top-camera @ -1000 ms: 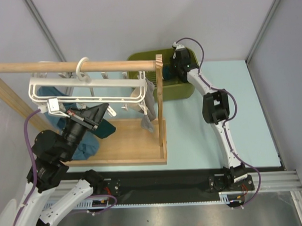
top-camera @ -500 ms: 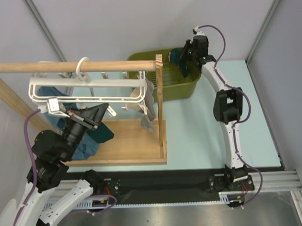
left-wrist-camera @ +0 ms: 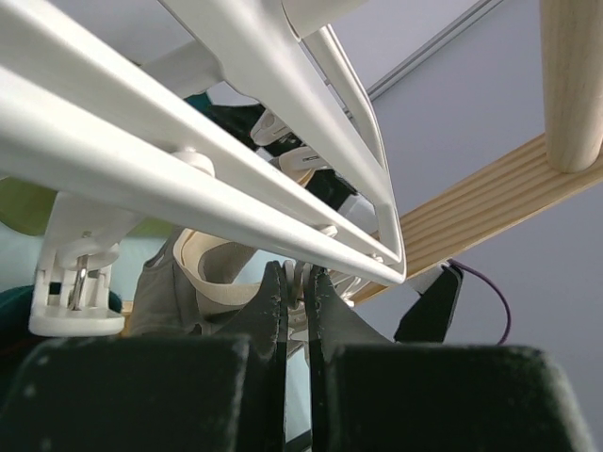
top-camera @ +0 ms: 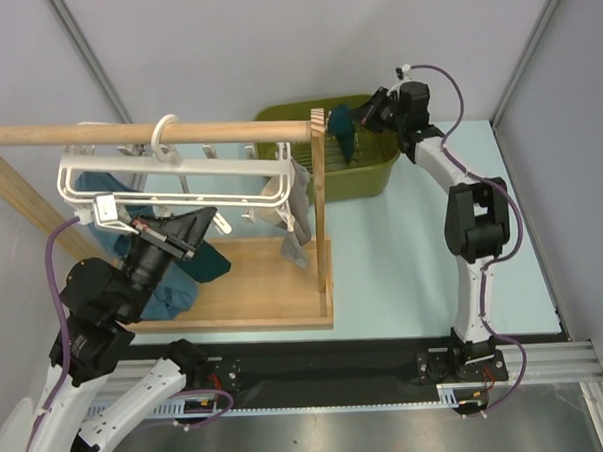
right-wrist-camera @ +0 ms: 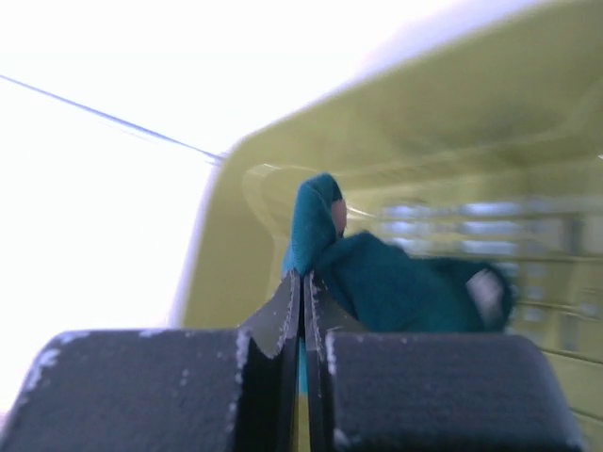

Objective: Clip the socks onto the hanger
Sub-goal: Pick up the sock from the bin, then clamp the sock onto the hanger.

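Note:
The white hanger (top-camera: pixel 169 170) hangs by its ring from the wooden rod; its bars (left-wrist-camera: pixel 236 179) fill the left wrist view. Beneath it, my left gripper (top-camera: pixel 213 222) (left-wrist-camera: pixel 295 278) is shut on a white clip peg (left-wrist-camera: pixel 300 271). My right gripper (top-camera: pixel 365 111) (right-wrist-camera: pixel 303 278) is shut on a dark teal sock (top-camera: pixel 344 124) (right-wrist-camera: pixel 396 282), which dangles over the green basket near the rack's post. A grey sock (top-camera: pixel 298 201) (left-wrist-camera: pixel 160 282) hangs at the hanger's right end. More teal socks (top-camera: pixel 110 237) hang at its left side, and another (top-camera: pixel 208 262) sits under my left gripper.
The wooden rack has a rod (top-camera: pixel 77 134), an upright post (top-camera: pixel 319 195) and a flat base (top-camera: pixel 264 288). The olive green basket (top-camera: pixel 371 173) (right-wrist-camera: pixel 236 245) stands behind the post on the pale blue table. Grey walls close in on both sides.
My right arm has lifted the teal sock out of the basket and straightened up, carrying it up and slightly right. The left arm has stayed still on the peg.

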`<state>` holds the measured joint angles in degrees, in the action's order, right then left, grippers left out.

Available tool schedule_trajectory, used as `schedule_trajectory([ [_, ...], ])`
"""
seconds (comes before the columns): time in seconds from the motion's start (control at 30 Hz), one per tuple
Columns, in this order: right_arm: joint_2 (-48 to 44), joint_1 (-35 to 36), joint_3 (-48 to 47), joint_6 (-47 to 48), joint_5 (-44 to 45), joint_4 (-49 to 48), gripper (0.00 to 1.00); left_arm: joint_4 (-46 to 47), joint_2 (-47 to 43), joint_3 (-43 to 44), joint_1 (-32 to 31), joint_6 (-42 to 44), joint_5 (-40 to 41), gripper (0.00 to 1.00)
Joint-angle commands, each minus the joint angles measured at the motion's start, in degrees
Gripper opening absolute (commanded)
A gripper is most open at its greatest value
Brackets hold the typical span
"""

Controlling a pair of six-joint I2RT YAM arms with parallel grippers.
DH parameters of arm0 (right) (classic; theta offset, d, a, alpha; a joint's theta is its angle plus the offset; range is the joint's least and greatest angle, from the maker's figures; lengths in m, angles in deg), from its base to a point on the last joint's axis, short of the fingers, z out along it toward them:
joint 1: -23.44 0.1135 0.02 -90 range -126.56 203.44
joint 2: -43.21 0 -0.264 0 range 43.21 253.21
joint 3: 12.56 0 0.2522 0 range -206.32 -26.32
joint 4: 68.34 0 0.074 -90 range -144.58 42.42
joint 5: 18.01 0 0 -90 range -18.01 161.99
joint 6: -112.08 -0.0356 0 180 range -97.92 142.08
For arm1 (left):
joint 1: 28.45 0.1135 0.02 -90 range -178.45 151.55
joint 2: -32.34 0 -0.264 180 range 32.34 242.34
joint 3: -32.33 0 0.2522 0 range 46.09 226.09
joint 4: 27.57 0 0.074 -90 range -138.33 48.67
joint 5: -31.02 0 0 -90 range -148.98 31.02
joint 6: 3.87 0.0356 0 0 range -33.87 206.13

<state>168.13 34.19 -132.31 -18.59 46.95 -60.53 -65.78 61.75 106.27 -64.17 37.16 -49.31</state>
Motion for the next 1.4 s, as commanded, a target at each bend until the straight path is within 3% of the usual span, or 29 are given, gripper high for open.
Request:
schedule_trajectory([
  [0.0,-9.43,-1.16,1.58,-5.91,-6.15,-8.64,0.0,-11.94,1.18,-1.82,-0.22,0.72,-1.41,0.0],
  [0.27,-19.62,-5.73,16.42,-20.14,-15.65,-26.63,0.0,-12.56,-0.05,-1.3,-0.14,-0.86,-1.5,0.0],
  [0.43,-34.11,-8.54,28.37,-20.16,-20.39,-26.83,0.0,-13.17,1.26,0.63,-0.22,-1.3,-2.55,0.0],
  [0.63,-49.3,-9.6,39.97,-13.75,-26.46,-17.26,0.0,-14.84,3.72,1.17,-0.22,-4.19,-2.9,0.0],
  [0.8,-58.11,-9.69,49.02,-12.6,-28.4,-14.88,0.0,-15.98,4.34,2.04,-0.22,-5.43,-1.68,0.0],
  [1.13,-75.96,-9.43,54.67,-12.68,-37.45,-1.28,0.0,-15.99,5.48,5.2,-0.13,-2.36,1.05,0.0],
  [1.23,-79.56,-6.36,52.48,-11.54,-39.56,4.53,0.0,-14.14,5.57,6.0,-0.22,-1.74,0.26,0.0],
  [1.37,-82.65,4.07,51.68,-13.21,-40.18,6.58,0.0,-13.7,6.01,7.84,-0.22,-2.09,-1.14,0.0],
])
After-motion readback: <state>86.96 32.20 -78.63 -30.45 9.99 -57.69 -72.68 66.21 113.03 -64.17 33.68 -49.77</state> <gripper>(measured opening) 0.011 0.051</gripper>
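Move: The right hand, already holding the teal sock, is above the green bin; the bin's middle lies some 8 cm to its left, 3 cm back and 15 cm down. The hanger's middle is about 34 cm back, 36 cm left and 21 cm up. The grey sock on its right end is roughly 36 cm back, 17 cm left and 9 cm up. From the left hand, the hanger's middle is about 7 cm ahead, 7 cm left, 4 cm up. Keeping its pinch on the teal sock, the right hand lifts sharply out over the bin, then sweeps fast back towards its base and nearer the hanger, about 44 cm back and 17 cm up in all. It swings round some 35 degrees counter-clockwise, so the fingers point mostly left, and tips up slightly. ##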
